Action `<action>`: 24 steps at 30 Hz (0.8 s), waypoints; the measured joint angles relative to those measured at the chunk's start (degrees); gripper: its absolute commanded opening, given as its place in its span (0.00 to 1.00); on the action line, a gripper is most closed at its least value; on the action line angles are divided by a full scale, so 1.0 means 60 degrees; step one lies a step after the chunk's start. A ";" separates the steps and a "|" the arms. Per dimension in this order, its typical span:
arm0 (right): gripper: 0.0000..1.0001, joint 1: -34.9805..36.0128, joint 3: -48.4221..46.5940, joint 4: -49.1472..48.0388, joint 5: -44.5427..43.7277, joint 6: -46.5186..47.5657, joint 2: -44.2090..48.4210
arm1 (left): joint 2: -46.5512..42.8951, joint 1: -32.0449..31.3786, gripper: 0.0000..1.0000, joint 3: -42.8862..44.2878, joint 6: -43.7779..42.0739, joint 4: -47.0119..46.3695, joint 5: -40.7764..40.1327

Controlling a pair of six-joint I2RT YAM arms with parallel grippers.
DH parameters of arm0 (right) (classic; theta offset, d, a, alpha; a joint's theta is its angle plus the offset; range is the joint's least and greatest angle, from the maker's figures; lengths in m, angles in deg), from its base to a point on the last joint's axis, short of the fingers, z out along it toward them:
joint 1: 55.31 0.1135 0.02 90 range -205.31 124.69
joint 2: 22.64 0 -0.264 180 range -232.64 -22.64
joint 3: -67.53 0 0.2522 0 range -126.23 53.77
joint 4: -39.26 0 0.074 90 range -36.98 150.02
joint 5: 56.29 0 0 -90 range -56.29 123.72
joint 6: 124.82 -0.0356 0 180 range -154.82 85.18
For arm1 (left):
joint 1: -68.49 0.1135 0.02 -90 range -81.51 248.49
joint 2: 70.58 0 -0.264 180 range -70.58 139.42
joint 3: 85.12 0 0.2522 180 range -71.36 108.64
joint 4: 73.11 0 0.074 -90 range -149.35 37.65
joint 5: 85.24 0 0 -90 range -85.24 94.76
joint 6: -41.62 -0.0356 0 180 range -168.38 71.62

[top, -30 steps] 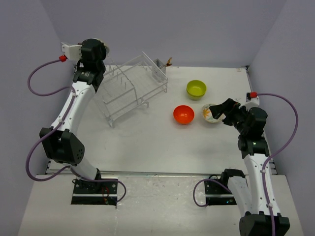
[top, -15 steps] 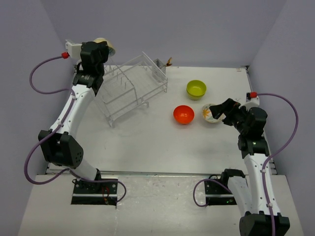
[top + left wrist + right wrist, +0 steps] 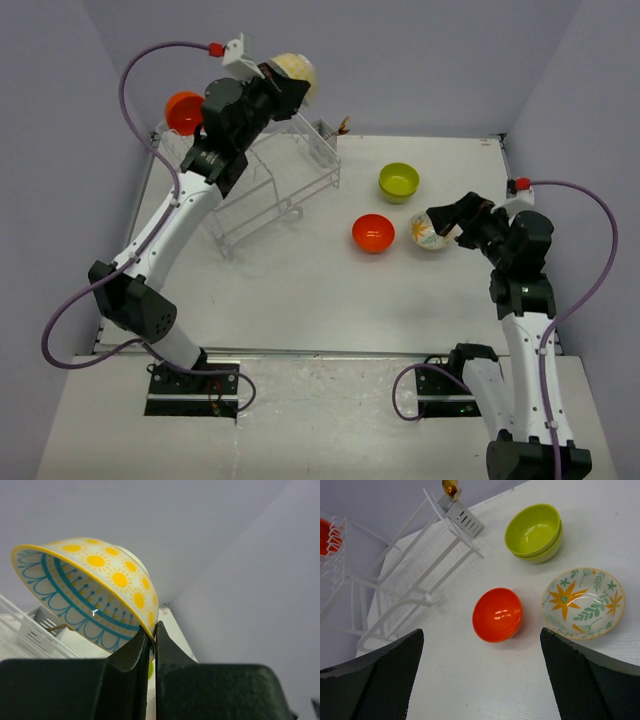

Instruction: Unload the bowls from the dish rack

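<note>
My left gripper (image 3: 152, 627) is shut on the rim of a whitish bowl (image 3: 90, 590) with blue patterning and yellow suns. It holds that bowl (image 3: 290, 70) high above the far end of the dish rack (image 3: 270, 185). One orange-red bowl (image 3: 184, 112) stands in the rack's far left end. On the table lie two stacked lime-green bowls (image 3: 535, 532), an orange-red bowl (image 3: 497, 614) and a whitish floral bowl (image 3: 583, 602). My right gripper (image 3: 481, 635) hangs open above the table near the floral bowl, with nothing between its fingers.
The rack's small side cup (image 3: 462, 517) holds a gold-coloured utensil at the rack's right end. Purple-grey walls close in the table at the back and on both sides. The table's right edge (image 3: 505, 160) runs past the green bowls.
My left arm has lifted the sun-patterned bowl up out of the rack and swung it right, uncovering the orange-red bowl in the rack. The right arm has shifted only slightly.
</note>
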State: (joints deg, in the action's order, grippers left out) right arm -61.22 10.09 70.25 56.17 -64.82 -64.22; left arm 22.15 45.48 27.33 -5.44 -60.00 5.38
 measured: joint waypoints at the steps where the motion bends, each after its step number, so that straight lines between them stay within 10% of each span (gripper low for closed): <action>1: 0.99 0.0000 -0.0255 0.0106 0.0004 0.0004 -0.0004 | 0.0000 -0.0310 0.00 0.0036 -0.0597 0.0033 0.0313; 12: 0.98 0.0080 -0.3133 0.2011 0.0011 0.0543 -0.1322 | -0.0189 -0.4776 0.00 -0.1555 -0.7479 0.2233 0.0882; 24: 0.94 0.2783 -0.3832 0.3876 -0.0667 0.1406 -0.3832 | -0.0277 -0.5767 0.00 -0.3472 -1.1581 0.4830 0.1392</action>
State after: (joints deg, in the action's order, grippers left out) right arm -44.53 -12.90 93.51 52.17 -56.38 -87.21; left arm 20.49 10.88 6.50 -74.93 -31.02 13.73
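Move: The left hand already pinches the sun-patterned bowl, high up; the red bowl it is brought near stands about 10 cm back, 19 cm right and 43 cm below it. From that hand, the flowered bowl lies some 34 cm right and 10 back, the green bowls 27 right and 5 ahead, both equally low. From the empty right hand the sun-patterned bowl hangs roughly 19 cm ahead, 33 left and 20 above. Left carries the sun-patterned bowl down, back and right some 40 cm; open right hand shifts leftward towards it. ##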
